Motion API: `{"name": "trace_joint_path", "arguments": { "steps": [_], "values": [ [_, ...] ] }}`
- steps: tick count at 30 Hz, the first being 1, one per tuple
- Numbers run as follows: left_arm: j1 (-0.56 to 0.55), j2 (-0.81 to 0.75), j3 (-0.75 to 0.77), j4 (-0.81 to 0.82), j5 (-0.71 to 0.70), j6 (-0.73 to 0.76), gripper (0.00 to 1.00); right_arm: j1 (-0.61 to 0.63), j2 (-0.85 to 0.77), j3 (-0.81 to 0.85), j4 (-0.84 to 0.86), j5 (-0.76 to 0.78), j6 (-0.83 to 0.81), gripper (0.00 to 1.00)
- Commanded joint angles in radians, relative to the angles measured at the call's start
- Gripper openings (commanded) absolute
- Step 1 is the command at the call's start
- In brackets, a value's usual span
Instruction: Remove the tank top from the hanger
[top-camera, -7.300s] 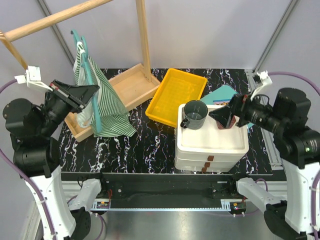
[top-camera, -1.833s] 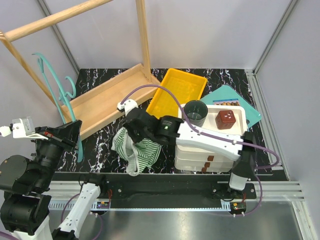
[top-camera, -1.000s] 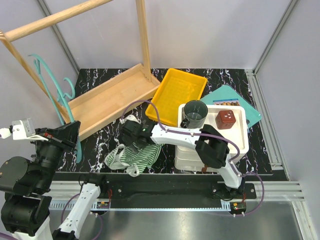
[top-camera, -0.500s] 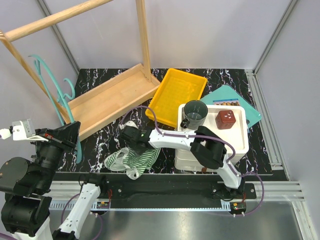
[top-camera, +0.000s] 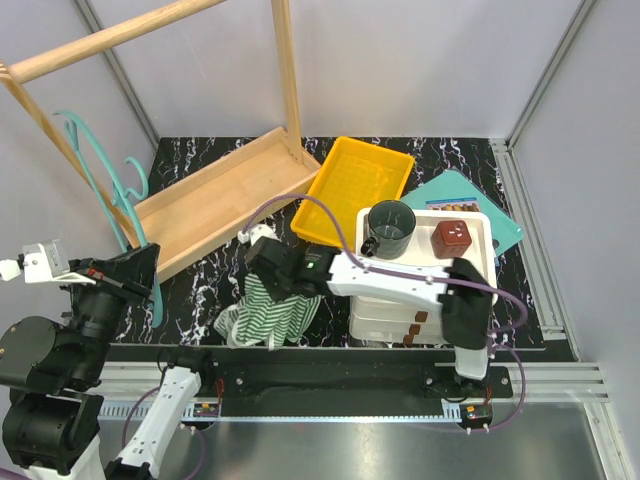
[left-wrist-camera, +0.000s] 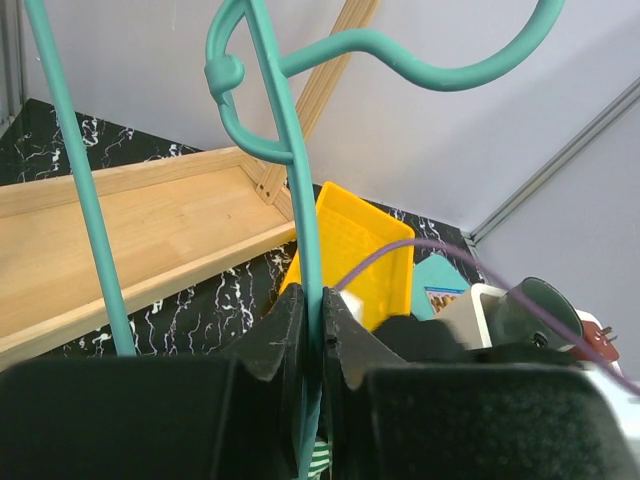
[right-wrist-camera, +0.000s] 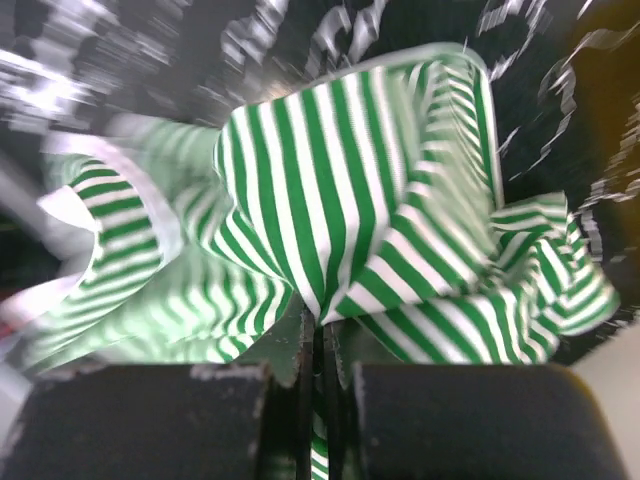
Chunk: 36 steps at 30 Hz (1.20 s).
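Note:
The green-and-white striped tank top (top-camera: 262, 315) lies bunched on the black marble tabletop near the front edge, free of the hanger. My right gripper (top-camera: 273, 293) is on top of it. The right wrist view shows this gripper (right-wrist-camera: 318, 335) shut on a raised fold of the tank top (right-wrist-camera: 330, 190). The teal hanger (top-camera: 100, 185) stands bare at the far left beside the wooden rack. My left gripper (top-camera: 146, 262) is shut on one of its thin bars. In the left wrist view the hanger (left-wrist-camera: 288, 150) runs up from between the jaws of that gripper (left-wrist-camera: 312, 312).
A wooden rack tray (top-camera: 215, 200) with an upright pole (top-camera: 285, 70) stands at the back left. A yellow tray (top-camera: 350, 185) is behind the tank top. To the right, a white drawer unit (top-camera: 425, 290) carries a dark mug (top-camera: 390, 228) and a red-brown block (top-camera: 452, 238).
My right gripper has gone from open to shut on the tank top and has pulled a fold of it up off the heap. The left arm and hanger have moved further left.

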Motion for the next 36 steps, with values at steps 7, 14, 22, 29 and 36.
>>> {"name": "trace_joint_path", "arguments": {
  "steps": [7, 14, 22, 29, 36],
  "values": [
    [-0.004, -0.007, -0.02, 0.036, -0.028, 0.013, 0.0, 0.014, -0.306, 0.227, -0.043, 0.091, -0.102, 0.0],
    [-0.004, -0.007, -0.029, 0.039, -0.021, 0.012, 0.0, -0.156, -0.232, 0.587, -0.19, 0.093, -0.208, 0.0],
    [-0.004, -0.007, -0.035, 0.04, -0.012, 0.01, 0.0, -0.344, -0.076, 0.885, -0.273, 0.144, -0.354, 0.0],
    [-0.003, -0.007, -0.053, 0.05, -0.015, 0.017, 0.0, -0.508, -0.017, 0.951, -0.268, -0.045, -0.538, 0.0],
    [-0.003, -0.006, -0.084, 0.082, 0.009, 0.012, 0.0, -0.597, -0.01, 0.888, -0.255, -0.192, -0.769, 0.0]
  ]
}}
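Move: My right hand already has the striped tank top pinched, some 9 cm above the table. The yellow tray lies about 28 cm ahead and 18 cm to the right. The wooden rack base is about 25 cm ahead and 13 cm left of my right hand, and the mug on the white box about 13 cm ahead, 24 cm right and a little higher. From my left hand, the tray is some 35 cm ahead, 33 cm right and 42 cm down. With my right fingers kept shut on the tank top, I whip it almost straight up, then sweep forward and right towards the yellow tray, rising about 34 cm in all and easing down roughly 4 cm at the end. The fingers swing up some 35 degrees from their steep downward slant. My left hand keeps hold of the hanger, sinking a couple of centimetres. ##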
